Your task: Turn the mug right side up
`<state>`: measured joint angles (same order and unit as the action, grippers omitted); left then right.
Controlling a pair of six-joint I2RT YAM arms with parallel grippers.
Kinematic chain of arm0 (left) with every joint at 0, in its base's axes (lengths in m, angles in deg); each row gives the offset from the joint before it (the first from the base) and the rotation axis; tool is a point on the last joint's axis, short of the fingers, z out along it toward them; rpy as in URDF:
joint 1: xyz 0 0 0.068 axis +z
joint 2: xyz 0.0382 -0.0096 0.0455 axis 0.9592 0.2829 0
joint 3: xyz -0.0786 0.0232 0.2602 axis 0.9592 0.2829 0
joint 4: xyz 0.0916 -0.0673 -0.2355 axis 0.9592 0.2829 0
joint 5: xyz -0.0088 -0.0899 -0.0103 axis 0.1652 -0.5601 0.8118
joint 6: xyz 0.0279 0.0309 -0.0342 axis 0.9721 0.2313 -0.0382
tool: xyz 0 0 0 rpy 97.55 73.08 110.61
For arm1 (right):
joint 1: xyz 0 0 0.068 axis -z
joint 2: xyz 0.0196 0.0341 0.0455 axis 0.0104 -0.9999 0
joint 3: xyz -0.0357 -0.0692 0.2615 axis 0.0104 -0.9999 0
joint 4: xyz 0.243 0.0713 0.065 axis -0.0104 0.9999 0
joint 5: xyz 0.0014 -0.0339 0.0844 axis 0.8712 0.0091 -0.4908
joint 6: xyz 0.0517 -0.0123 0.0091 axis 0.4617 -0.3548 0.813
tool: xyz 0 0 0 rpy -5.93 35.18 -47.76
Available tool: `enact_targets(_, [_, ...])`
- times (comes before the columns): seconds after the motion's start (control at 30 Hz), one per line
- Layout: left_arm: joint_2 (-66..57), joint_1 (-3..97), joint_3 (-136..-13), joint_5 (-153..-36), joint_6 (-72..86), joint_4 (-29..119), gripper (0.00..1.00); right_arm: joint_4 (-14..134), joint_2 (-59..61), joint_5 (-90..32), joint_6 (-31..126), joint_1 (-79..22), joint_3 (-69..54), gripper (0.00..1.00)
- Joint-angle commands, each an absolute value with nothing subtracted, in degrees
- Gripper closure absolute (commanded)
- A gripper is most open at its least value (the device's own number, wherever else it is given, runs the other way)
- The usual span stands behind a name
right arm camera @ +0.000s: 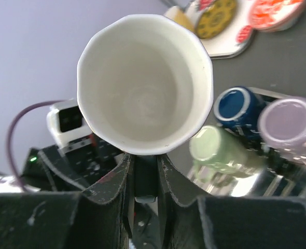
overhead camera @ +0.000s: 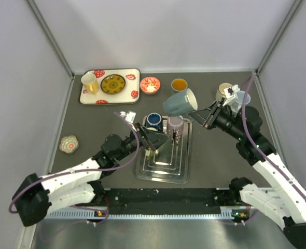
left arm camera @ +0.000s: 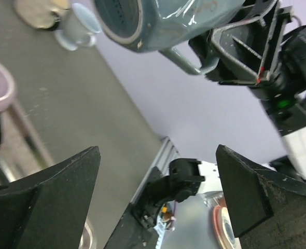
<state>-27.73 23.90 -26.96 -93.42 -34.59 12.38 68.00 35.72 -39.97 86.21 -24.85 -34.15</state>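
The grey-blue mug [overhead camera: 180,102] hangs in the air above the back of the metal drying rack [overhead camera: 163,165], tipped on its side with its mouth toward the right arm. My right gripper [overhead camera: 204,115] is shut on its handle. In the right wrist view the mug's white inside [right arm camera: 145,83] faces the camera, with the right gripper [right arm camera: 145,174] clamped on the handle below the rim. The left wrist view shows the mug [left arm camera: 158,23] from below. My left gripper [overhead camera: 152,141] stands open over the rack, its jaws wide and empty [left arm camera: 158,192].
A blue mug [overhead camera: 154,121] and a purple mug [overhead camera: 175,123] sit upside down on the rack, a green one [right arm camera: 220,150] beside them. A patterned tray [overhead camera: 135,75] with a plate and a yellow cup, a red bowl [overhead camera: 150,84] and several cups line the back.
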Motion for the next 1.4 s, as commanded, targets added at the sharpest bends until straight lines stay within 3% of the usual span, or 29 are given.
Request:
enact_targets(0.0, [-21.0, 23.0, -28.4, -99.9, -39.0, -12.0, 0.01, 48.3, 40.0, -43.3, 94.7, -28.0, -35.8, 1.00])
enact_targets(0.37, [-12.2, 21.6, -31.8, -97.2, -37.9, -25.1, 0.01, 40.9, 40.8, -44.7, 101.4, -30.4, -41.1, 1.00])
enact_targets(0.5, [-11.9, 21.4, -32.2, -93.8, -36.1, -26.2, 0.07, 38.4, 41.4, -44.2, 103.4, -31.7, -43.1, 1.00])
enact_targets(0.97, [-6.5, 21.5, -33.5, -87.2, -37.2, -36.8, 0.37, 35.4, 40.7, -41.5, 101.9, -38.2, -44.5, 1.00])
enact_targets(1.07, [-6.5, 21.5, -33.7, -87.3, -38.0, -38.0, 0.52, 36.1, 41.0, -41.2, 101.2, -38.3, -45.2, 1.00])
enact_targets(1.1, [-6.4, 21.5, -33.6, -87.4, -38.3, -38.7, 0.65, 36.0, 41.4, -41.1, 101.2, -38.4, -45.4, 1.00])
enact_targets(1.2, [-6.5, 21.5, -33.3, -87.8, -39.6, -40.8, 0.79, 36.0, 41.7, -40.9, 101.1, -38.4, -46.1, 1.00])
enact_targets(1.37, [-7.3, 21.6, -34.0, -89.2, -40.4, -40.2, 0.76, 36.2, 41.7, -41.8, 100.4, -38.4, -46.3, 1.00])
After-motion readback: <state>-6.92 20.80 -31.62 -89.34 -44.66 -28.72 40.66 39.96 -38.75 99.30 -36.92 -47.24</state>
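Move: The grey-blue mug hangs on its side in the right gripper. Its handle is about 5 cm ahead of the open left gripper, 9 cm to its right and 6 cm higher. On the tray, some 19 cm below the left gripper, stand the pink mug 15 cm ahead and 4 right, the blue mug 16 ahead and 5 left, and the green mug 8 ahead and 7 left. From the right gripper, the left one is 6 cm back, 9 cm left and 6 cm lower. Bring the left gripper a little right, then up about 9 cm in all to the grey-blue mug's handle, tipping its fingers upward by some 25 degrees, and close it to pinch the handle from the mug's bottom side. Meanwhile carry the mug back and left towards it with the right gripper, rising slightly and tilting its fingers up, and keep the hold on the handle. ##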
